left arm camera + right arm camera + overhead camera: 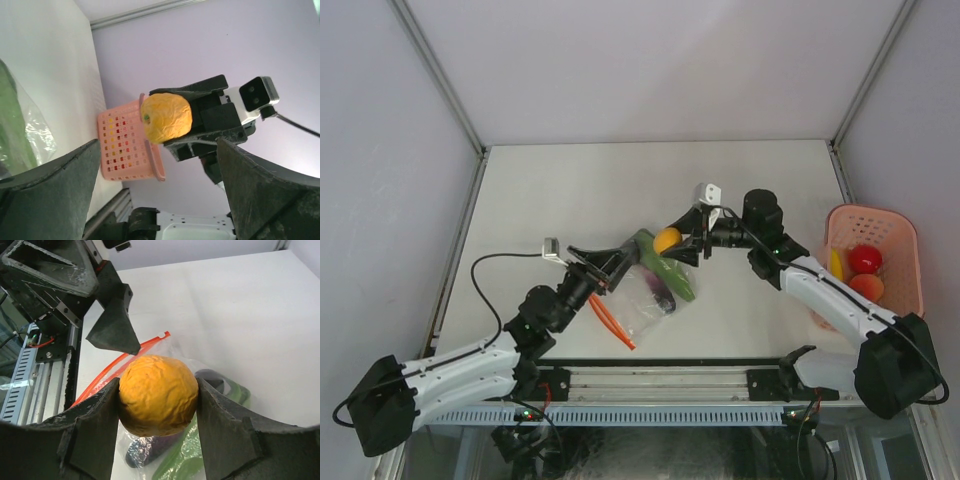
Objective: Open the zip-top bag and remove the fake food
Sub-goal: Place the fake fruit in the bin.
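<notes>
The clear zip-top bag (645, 300) lies at the table's middle, its red zip strip (610, 320) toward the near side. Inside it lie fake food pieces: a long green one (666, 268) and a dark purple one (660, 295). My right gripper (157, 405) is shut on a wrinkled orange fruit (157, 395), held high above the bag (210, 440). My left gripper (618, 262) hangs open high above the bag, with nothing between its fingers (60, 190). The left wrist view looks across at the held orange fruit (166, 118).
A pink perforated basket (910, 250) stands at the table's right edge and holds a red round piece (865, 258), an orange piece (867, 286) and a yellow piece (836, 262). Purple walls close off the left, the back and the right.
</notes>
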Action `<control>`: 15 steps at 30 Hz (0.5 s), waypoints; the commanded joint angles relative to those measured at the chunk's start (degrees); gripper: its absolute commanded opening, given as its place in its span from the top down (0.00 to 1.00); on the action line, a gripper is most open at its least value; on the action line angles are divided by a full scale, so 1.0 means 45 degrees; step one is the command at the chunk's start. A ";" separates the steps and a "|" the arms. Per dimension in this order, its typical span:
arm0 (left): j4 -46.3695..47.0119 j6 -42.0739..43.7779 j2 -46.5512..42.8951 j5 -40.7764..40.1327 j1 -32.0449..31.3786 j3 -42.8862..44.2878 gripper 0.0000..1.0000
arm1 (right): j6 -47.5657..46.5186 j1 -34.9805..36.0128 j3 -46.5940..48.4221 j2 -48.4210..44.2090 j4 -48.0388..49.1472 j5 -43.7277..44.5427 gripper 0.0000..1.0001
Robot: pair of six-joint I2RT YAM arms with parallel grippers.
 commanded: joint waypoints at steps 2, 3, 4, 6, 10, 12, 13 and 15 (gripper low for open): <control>-0.1432 0.2445 -0.0791 -0.0434 -0.0024 0.0198 0.00 | 0.0299 -0.0759 0.0681 -0.0677 -0.0045 -0.0467 0.94; -0.1821 0.2750 -0.0917 -0.0443 -0.0019 0.0291 0.00 | 0.0237 -0.0881 0.0687 -0.0728 -0.0098 -0.0462 0.94; -0.2168 0.3108 -0.1028 -0.0413 -0.0023 0.0393 0.00 | 0.0190 -0.1011 0.0693 -0.0762 -0.0139 -0.0489 0.94; -0.2838 0.3767 -0.1209 -0.0338 -0.0011 0.0648 0.00 | 0.0053 -0.1220 0.0683 -0.0840 -0.0211 -0.0511 0.94; -0.3962 0.4767 -0.1538 -0.0303 -0.0022 0.0926 0.00 | -0.0273 -0.1665 0.0833 -0.0981 -0.0631 -0.0517 0.94; -0.4393 0.5207 -0.1724 -0.0294 -0.0022 0.0944 0.00 | -0.0467 -0.1898 0.0922 -0.1077 -0.0932 -0.0532 0.94; -0.4586 0.5410 -0.1803 -0.0309 -0.0009 0.0971 0.00 | -0.0593 -0.2025 0.0964 -0.1128 -0.1085 -0.0534 0.94; -0.5097 0.5748 -0.1990 -0.0384 -0.0005 0.1010 0.00 | -0.0835 -0.2285 0.1068 -0.1241 -0.1405 -0.0567 0.94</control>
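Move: To the right of the orange-holding right hand, about 48 cm off, is the bin, some 3 cm farther back and 15 cm lower; the green vegetable lies about 4 cm ahead, straight in line sideways, and 21 cm below that hand. From the empty left hand, the dark avocado in the bag is about 9 cm ahead, 4 cm left and 20 cm down, the eggplant 2 cm ahead, 3 cm right, equally low. Carrying the orange still pinched in its fingers, the right hand draws off towards the bin, about 4 cm to the right, with some 2.5 cm forward and 2 cm of rise. The left hand, fingers staying wide open, sinks about 5.5 cm towards the bag, rolling some 25 degrees so its left side comes up. ##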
